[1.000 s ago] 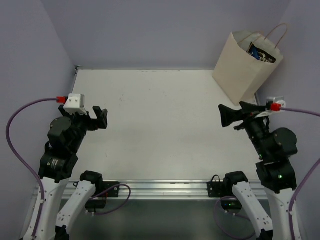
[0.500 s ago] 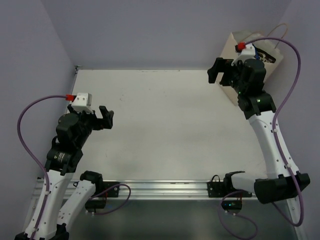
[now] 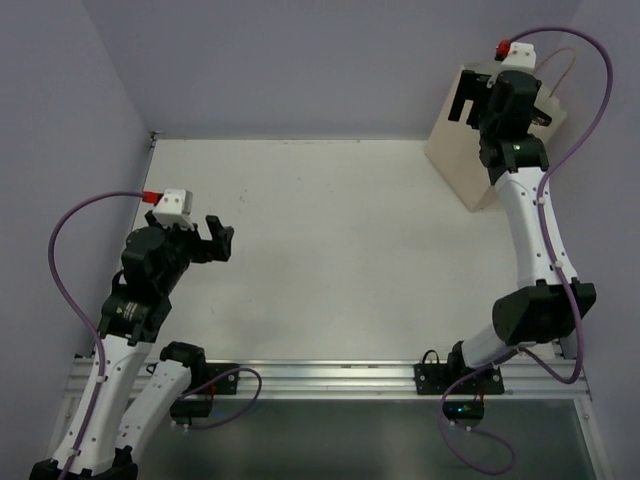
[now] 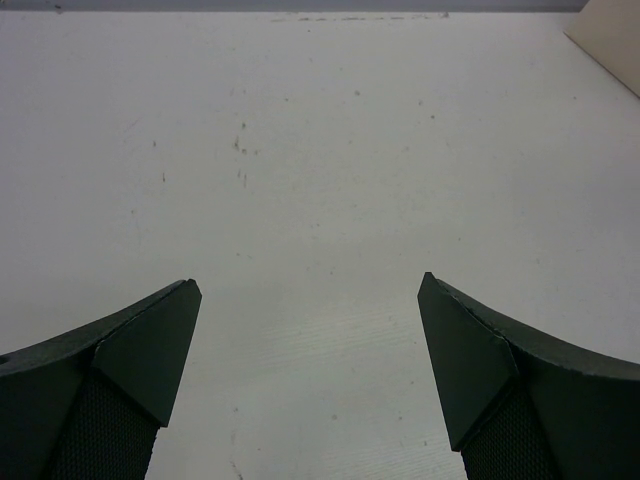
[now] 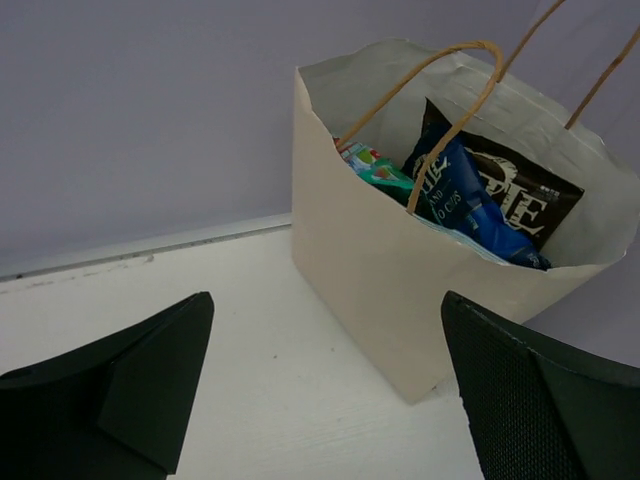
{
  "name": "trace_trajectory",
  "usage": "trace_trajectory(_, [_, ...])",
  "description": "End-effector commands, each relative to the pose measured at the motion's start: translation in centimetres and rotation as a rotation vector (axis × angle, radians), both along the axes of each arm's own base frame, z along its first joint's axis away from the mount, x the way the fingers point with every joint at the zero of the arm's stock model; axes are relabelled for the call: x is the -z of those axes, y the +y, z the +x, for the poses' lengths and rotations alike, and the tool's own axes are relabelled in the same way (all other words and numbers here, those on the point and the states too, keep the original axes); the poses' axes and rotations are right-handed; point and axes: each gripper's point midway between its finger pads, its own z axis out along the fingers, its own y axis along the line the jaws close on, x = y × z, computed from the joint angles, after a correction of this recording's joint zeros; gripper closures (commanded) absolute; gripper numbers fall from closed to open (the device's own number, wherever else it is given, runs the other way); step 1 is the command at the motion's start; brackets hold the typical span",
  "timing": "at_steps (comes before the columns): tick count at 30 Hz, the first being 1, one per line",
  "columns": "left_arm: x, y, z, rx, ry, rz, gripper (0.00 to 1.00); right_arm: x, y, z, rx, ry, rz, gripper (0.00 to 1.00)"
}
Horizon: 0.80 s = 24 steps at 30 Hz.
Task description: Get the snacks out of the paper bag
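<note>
The cream paper bag point(image 3: 458, 155) stands at the table's far right corner; it also shows in the right wrist view point(image 5: 400, 270), with a brown cord handle point(image 5: 445, 95). Inside it I see a blue-white packet point(image 5: 462, 205), a dark brown-white packet point(image 5: 520, 195) and a green-red packet point(image 5: 372, 165); other snacks are hidden. My right gripper point(image 3: 468, 98) is open and empty, raised in front of the bag's top; in its wrist view point(image 5: 325, 385) the bag lies ahead. My left gripper point(image 3: 218, 238) is open and empty over the table's left side, seen also in its wrist view point(image 4: 310, 375).
The white table point(image 3: 330, 230) is bounded by purple walls on the left, back and right. A metal rail point(image 3: 320, 375) runs along the near edge. A corner of the bag point(image 4: 612, 35) shows at the top right of the left wrist view.
My right arm has swung back from the table's right side to the bag's top. My left gripper has shifted slightly right and nearer.
</note>
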Motion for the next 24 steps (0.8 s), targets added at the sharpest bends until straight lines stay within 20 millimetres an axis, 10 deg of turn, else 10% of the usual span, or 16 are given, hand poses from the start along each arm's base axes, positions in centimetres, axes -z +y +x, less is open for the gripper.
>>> trace_trajectory(1, [-0.9,-0.5,0.6,0.024,-0.053,0.005,0.00,-0.9,-2.3,0.9,0.089,-0.018,-0.052,0.01])
trace_trajectory(14, [-0.2,-0.7,0.6,0.031,-0.033,0.001,0.00,1.1,-5.3,5.7,0.162,-0.031,-0.201,0.01])
trace_trajectory(24, [0.1,-0.6,0.7,0.032,-0.028,0.007,0.00,4.9,-3.3,9.9,0.007,0.029,-0.244,0.01])
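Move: The snacks sit in the paper bag's mouth, about 17 cm ahead of the right hand, 16 cm to its right and 15 cm below; the green packet among them is some 19 cm ahead and 9 cm right at much the same height. The bag's body is roughly 15 cm ahead, 13 cm right and 26 cm down, its near handle about 13 cm ahead, 11 cm right and 8 cm down. From the left hand the snacks lie some 38 cm ahead and 68 cm right, slightly lower. Forward and down towards the bag's mouth, the open right hand dips first while drifting right, nearly levels off, then pushes on ahead and sinks again, easing slightly back left: about 8 cm forward, 7 cm down and 4 cm right in all. The wrist rolls its left side down by some 10 degrees and tips slightly nose-down; the fingers stay wide open, the right one coming close to the near rim and handle. ##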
